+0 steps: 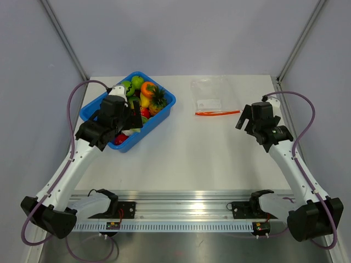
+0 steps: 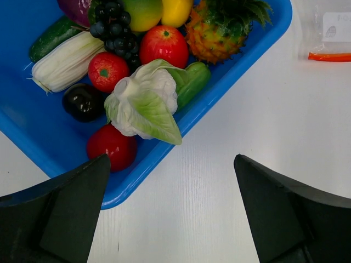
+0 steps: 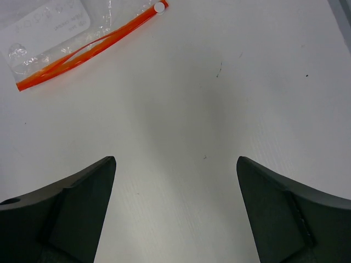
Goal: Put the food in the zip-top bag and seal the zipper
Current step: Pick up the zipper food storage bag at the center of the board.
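The food [image 1: 147, 96] lies piled in a blue bin [image 1: 157, 121] at the back left: a pineapple [image 2: 222, 30], red tomatoes [image 2: 164, 44], a white-green cabbage [image 2: 145, 98], dark grapes [image 2: 112, 24] and others. My left gripper [image 1: 134, 118] hovers open over the bin's near right rim [image 2: 241, 60], its jaws [image 2: 170, 159] wide apart with nothing between them. The zip-top bag [image 1: 211, 96] lies flat and clear at the back right, its orange-red zipper [image 1: 218, 113] along the near side. My right gripper [image 1: 247, 118] stands open just right of the zipper [image 3: 90, 49], above bare table, holding nothing [image 3: 175, 159].
A metal rail [image 1: 181, 200] with both arm bases runs along the near table edge. Grey walls and slanted frame posts [image 1: 66, 38] close in the back and sides. White tabletop [image 1: 203, 153] stretches between bin and bag.
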You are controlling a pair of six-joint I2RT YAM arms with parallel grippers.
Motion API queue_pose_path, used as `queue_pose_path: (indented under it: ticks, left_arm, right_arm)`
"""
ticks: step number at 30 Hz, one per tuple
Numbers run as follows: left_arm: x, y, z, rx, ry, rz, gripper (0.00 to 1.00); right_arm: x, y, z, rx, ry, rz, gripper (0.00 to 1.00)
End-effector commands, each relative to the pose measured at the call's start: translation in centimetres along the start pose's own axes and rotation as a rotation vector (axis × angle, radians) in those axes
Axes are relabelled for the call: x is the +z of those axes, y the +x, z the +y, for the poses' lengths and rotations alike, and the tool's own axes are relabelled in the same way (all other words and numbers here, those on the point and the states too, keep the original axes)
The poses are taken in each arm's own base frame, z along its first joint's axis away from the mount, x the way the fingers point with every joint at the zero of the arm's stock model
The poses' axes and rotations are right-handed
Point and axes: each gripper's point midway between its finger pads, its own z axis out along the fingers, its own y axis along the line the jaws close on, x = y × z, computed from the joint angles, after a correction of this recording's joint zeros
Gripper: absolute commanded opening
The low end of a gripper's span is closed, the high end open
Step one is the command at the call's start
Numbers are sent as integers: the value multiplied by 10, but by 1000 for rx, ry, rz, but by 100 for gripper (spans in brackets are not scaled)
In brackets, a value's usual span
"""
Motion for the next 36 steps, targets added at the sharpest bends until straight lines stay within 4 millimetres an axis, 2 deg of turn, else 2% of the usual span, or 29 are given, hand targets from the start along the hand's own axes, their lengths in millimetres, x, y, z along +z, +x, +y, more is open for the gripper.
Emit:
queue_pose_path:
  ticks: [1,6,11,17,18,20,21,22,23,24,25,27,28,29,30,31,33,34,36]
  left_arm:
    - [-7,-18,-6,-3,32,-46,99]
    - [-7,-14,-9,16,56,-38,99]
    - [-5,-9,-10,35,64,-12,99]
    - [0,0,-19,34,111,7,99]
    - [2,0,-21,31,120,8,99]
    - [4,0,-22,19,117,11,99]
    - [5,-1,-21,14,110,6,99]
    - [6,0,-21,12,110,6,99]
    - [6,-1,-22,10,114,4,99]
    - [6,-2,-23,9,117,1,99]
    - [6,-2,-23,9,121,-1,99]
    - [5,-2,-23,9,119,-5,99]
    - [6,-2,-22,6,115,-7,99]
    - [6,-1,-20,5,109,-7,99]
    - [6,-2,-19,2,100,-15,99]
    - [4,-3,-18,-1,100,-23,99]
    - [2,-5,-18,-7,101,-34,99]
    - [0,-6,-18,-11,106,-44,99]
    - [-2,-4,-17,-14,107,-47,99]
  right_arm:
    - [-6,-11,9,28,-59,-49,100]
    - [-7,-3,21,-12,-136,-17,99]
    - [3,4,27,-26,-152,13,99]
    - [20,-9,44,-77,-179,-1,100]
    - [22,-18,51,-87,-192,-28,99]
    - [32,-17,66,-181,-224,-37,99]
    - [35,-25,76,-254,-247,-79,100]
    - [44,-20,83,-315,-250,-74,99]
    - [44,-14,100,-391,-278,-82,99]
    - [47,-22,109,-507,-290,-127,100]
    - [59,-11,116,-589,-278,-108,99]
    - [67,-8,132,-719,-267,-132,100]
    - [83,-7,132,-812,-224,-142,100]
    - [90,-8,133,-851,-207,-149,99]
    - [96,-17,138,-903,-192,-183,100]
    - [113,-12,133,-947,-138,-164,99]
    - [127,-17,135,-1043,-93,-172,99]
    - [142,-8,134,-1086,-74,-146,99]
    - [153,-11,140,-1138,-72,-164,99]
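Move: The zip-top bag lies flat ahead and to the left of the open right hand: its middle is about 26 cm ahead, 13 cm left and 18 cm below. Its orange zipper edge is nearer, some 19 cm ahead and 12 cm left. The blue tray's middle is roughly 18 cm ahead and 53 cm left of that hand, with the pineapple about 20 cm ahead and 40 cm left. From the left hand the bag is some 26 cm ahead and 36 cm right. The right hand heads for the zipper edge of the bag, easing a little left at first, then sweeping forward about 14 cm, left some 10 cm and down about 10 cm. On the way it rolls nearly 60 degrees counter-clockwise about its pointing direction, fingers still wide open and still short of the bag. ##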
